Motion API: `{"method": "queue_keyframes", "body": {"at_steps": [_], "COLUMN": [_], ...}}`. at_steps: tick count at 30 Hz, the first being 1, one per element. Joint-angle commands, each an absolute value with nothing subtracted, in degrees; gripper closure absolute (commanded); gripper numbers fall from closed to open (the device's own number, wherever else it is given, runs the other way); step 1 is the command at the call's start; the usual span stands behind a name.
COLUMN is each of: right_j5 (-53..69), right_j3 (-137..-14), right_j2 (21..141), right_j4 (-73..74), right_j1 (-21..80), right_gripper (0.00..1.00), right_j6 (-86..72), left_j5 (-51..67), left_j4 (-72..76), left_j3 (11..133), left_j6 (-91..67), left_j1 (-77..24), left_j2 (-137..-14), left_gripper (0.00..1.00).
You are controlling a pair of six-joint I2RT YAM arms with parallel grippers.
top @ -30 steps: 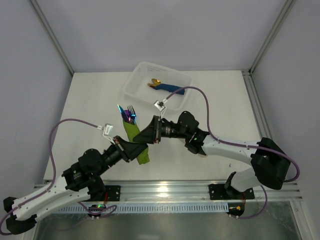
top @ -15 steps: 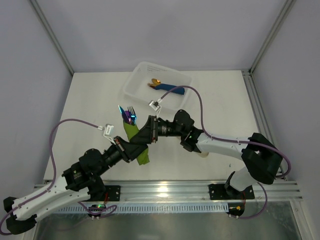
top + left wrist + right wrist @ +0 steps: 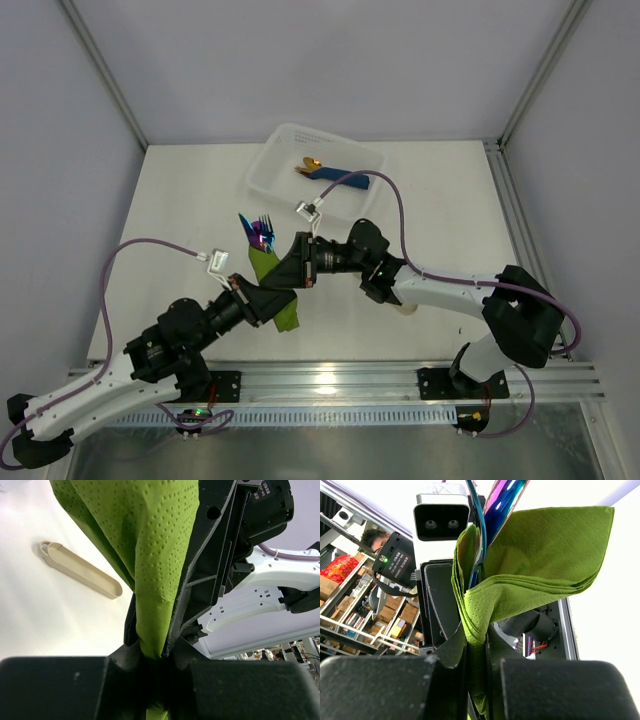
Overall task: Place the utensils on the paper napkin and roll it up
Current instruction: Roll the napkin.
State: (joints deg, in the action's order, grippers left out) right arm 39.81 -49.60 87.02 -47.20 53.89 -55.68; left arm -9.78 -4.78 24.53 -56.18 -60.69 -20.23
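The olive-green paper napkin [image 3: 272,292] is folded around the utensils and held off the table between both arms. Iridescent utensil tips [image 3: 259,232] stick out of its far end; in the right wrist view the utensils [image 3: 502,500] rise from the napkin's fold [image 3: 535,565]. My left gripper [image 3: 262,303] is shut on the napkin's near end, green paper pinched between the jaws [image 3: 152,652]. My right gripper [image 3: 292,272] is shut on the napkin's right edge, with layered paper squeezed between its fingers [image 3: 479,645]. The utensil handles are hidden inside the napkin.
A clear plastic tray [image 3: 270,165] stands at the back, holding a blue rolled napkin with gold cutlery [image 3: 338,178]. A beige oblong piece [image 3: 80,570] lies on the white table beside the napkin. The right arm's body [image 3: 260,595] sits close behind the napkin.
The right gripper's jaws have closed onto the napkin's edge after standing partly open. The bundle and the left gripper have barely shifted.
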Motion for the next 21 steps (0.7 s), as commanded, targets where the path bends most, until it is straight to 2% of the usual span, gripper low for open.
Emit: {"method": "queue_keyframes", "body": {"at_steps": [1,4,6,7,9,17,18,19,20,21], "right_j5": [39.02,39.46,39.55,39.55,38.94,38.85,38.67,38.58,38.58,38.58], "right_j3": [-49.92,-50.1,-50.19,-50.45,-50.89,-52.47,-52.73,-53.34,-53.61,-54.05], "right_j2": [86.05,85.87,85.61,85.52,85.17,85.43,85.34,85.34,85.25,85.25], "right_j4": [-47.37,-46.5,-45.88,-44.75,-42.37,-36.48,-35.6,-33.77,-32.79,-31.65], "right_j1": [54.32,54.32,54.32,54.32,54.32,54.32,54.14,54.05,53.62,53.27], "right_gripper": [0.96,0.96,0.96,0.96,0.96,0.96,0.96,0.96,0.96,0.96], "right_j6": [-52.82,-52.82,-52.56,-52.3,-50.2,-46.94,-46.24,-45.01,-44.3,-43.51], "left_j5": [-8.96,-9.75,-10.02,-10.11,-10.19,-12.04,-12.48,-13.0,-14.4,-15.11], "left_j4": [0.18,-1.84,-3.77,-4.13,-5.09,-8.78,-9.75,-10.54,-12.81,-14.05], "left_j3": [26.01,26.54,27.42,27.6,27.86,28.91,29.09,29.27,29.79,30.06], "left_j6": [-55.55,-55.37,-55.11,-55.02,-54.58,-53.0,-52.82,-52.39,-52.38,-52.38], "left_j1": [-61.08,-61.08,-61.08,-61.08,-61.0,-61.08,-61.08,-61.08,-61.0,-61.08], "left_j2": [-19.69,-19.6,-19.95,-20.04,-19.86,-17.93,-17.84,-17.15,-16.7,-16.18], "left_gripper": [1.0,1.0,0.88,0.76,0.67,0.53,0.28,0.19,0.01,0.01]}}
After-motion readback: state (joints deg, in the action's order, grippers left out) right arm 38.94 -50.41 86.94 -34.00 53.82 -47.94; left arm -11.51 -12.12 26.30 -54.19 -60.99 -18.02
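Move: The rolled napkin with its utensils is already pinched by both hands at its waist. Its middle lies about 2 cm ahead of the left hand, 1 cm to its left and 2 cm higher, and practically at the right hand, some 1 cm back and 1 cm below. From the right hand, the beige tray lies roughly 9 cm ahead, 21 cm to the right and 27 cm down; the plastic box is about 38 cm ahead, 6 cm right and 26 cm down. The napkin roll passes into the right hand's sole grip: the left fingers open nearly full around its lower part, that hand dipping about 2 cm, then rising half of that and edging left. Meanwhile the right hand keeps its pinch and carries the roll some 4 cm down towards the table, its left-pointing fingertips dipping by about 10 degrees. ##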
